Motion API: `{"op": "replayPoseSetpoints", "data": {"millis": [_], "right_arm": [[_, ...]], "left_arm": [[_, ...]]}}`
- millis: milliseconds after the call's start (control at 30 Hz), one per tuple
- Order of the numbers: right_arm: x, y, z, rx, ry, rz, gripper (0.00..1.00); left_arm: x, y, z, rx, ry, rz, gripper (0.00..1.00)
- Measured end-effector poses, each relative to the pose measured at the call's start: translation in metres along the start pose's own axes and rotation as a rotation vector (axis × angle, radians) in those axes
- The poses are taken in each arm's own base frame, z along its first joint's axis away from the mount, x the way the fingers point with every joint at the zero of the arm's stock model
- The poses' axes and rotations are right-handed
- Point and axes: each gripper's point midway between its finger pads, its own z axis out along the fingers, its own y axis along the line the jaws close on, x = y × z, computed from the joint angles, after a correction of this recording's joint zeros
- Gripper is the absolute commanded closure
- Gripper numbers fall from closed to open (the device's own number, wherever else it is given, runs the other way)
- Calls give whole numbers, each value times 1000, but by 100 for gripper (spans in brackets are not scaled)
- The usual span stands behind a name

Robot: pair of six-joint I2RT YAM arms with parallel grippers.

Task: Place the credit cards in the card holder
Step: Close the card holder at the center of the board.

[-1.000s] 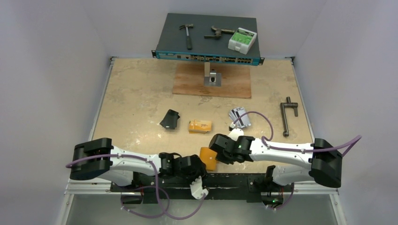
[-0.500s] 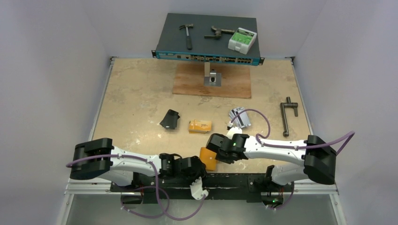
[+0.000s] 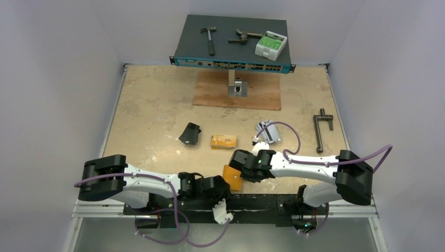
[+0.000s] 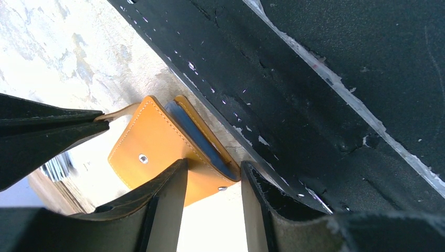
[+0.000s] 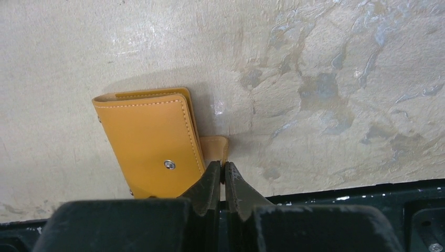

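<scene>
The orange card holder (image 3: 232, 177) lies closed at the table's near edge, between both arms. My left gripper (image 3: 224, 187) pinches its lower corner (image 4: 157, 147) across the thickness, one finger on the face and one on the back edge. My right gripper (image 5: 223, 167) is shut on the holder's small snap tab (image 5: 215, 146), which sticks out to the side of the holder's face (image 5: 149, 139). Silver-grey credit cards (image 3: 268, 131) lie fanned behind the right arm. A yellow-orange stack of credit cards (image 3: 223, 141) sits mid-table.
A black folded case (image 3: 190, 134) lies left of the yellow stack. At the back stands a network switch (image 3: 231, 58) carrying a hammer (image 3: 209, 39) and a green-white box (image 3: 271, 44), with a wooden board (image 3: 210, 94) in front. A black T-shaped tool (image 3: 321, 131) lies at the right.
The right arm has shifted slightly left, and its gripper now pinches the snap tab. The left gripper and the card holder have stayed in place.
</scene>
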Motion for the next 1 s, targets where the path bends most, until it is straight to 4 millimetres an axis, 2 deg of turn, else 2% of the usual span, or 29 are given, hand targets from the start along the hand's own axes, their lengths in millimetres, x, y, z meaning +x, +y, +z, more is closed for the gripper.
{"op": "replayPoseSetpoints", "data": {"millis": [267,500,900,933,1000], "right_arm": [[-7,4,-7,-33,-22,-7,100],[-12,34,-9,-83,-35,-79,100],[10,58,14,-142,32,-205,100],[12,60,17,-145,37,-217,100],[14,63,19,-152,41,-230,100]], "left_arm": [[0,0,0,0,1,-3,58],[0,-1,1,6,3,0,59],[-3,0,3,13,0,14,60],[-2,0,3,11,1,14,59],[-2,1,3,10,5,13,49]]}}
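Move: My right hand already pinches the card holder's strap at the holder's right side; the snap the strap goes to is about 4 cm to its left, level with it and a centimetre or so lower. The yellow box is some 14 cm ahead and 8 cm left, the fan of white cards about 18 cm ahead and 9 cm right. From my left hand, whose fingers straddle the holder's near edge, the holder's middle is about 4 cm ahead and 1 cm right. Keeping the strap tip pinched in my shut right fingers, I lift it about 2 cm while easing slightly forward, then sweep left over the holder, some 6.5 cm in all, sinking about 3 cm on the way and turning roughly 15 degrees counter-clockwise, to fold the strap towards its snap. My left hand stays put, part-open fingers still around the near edge. ##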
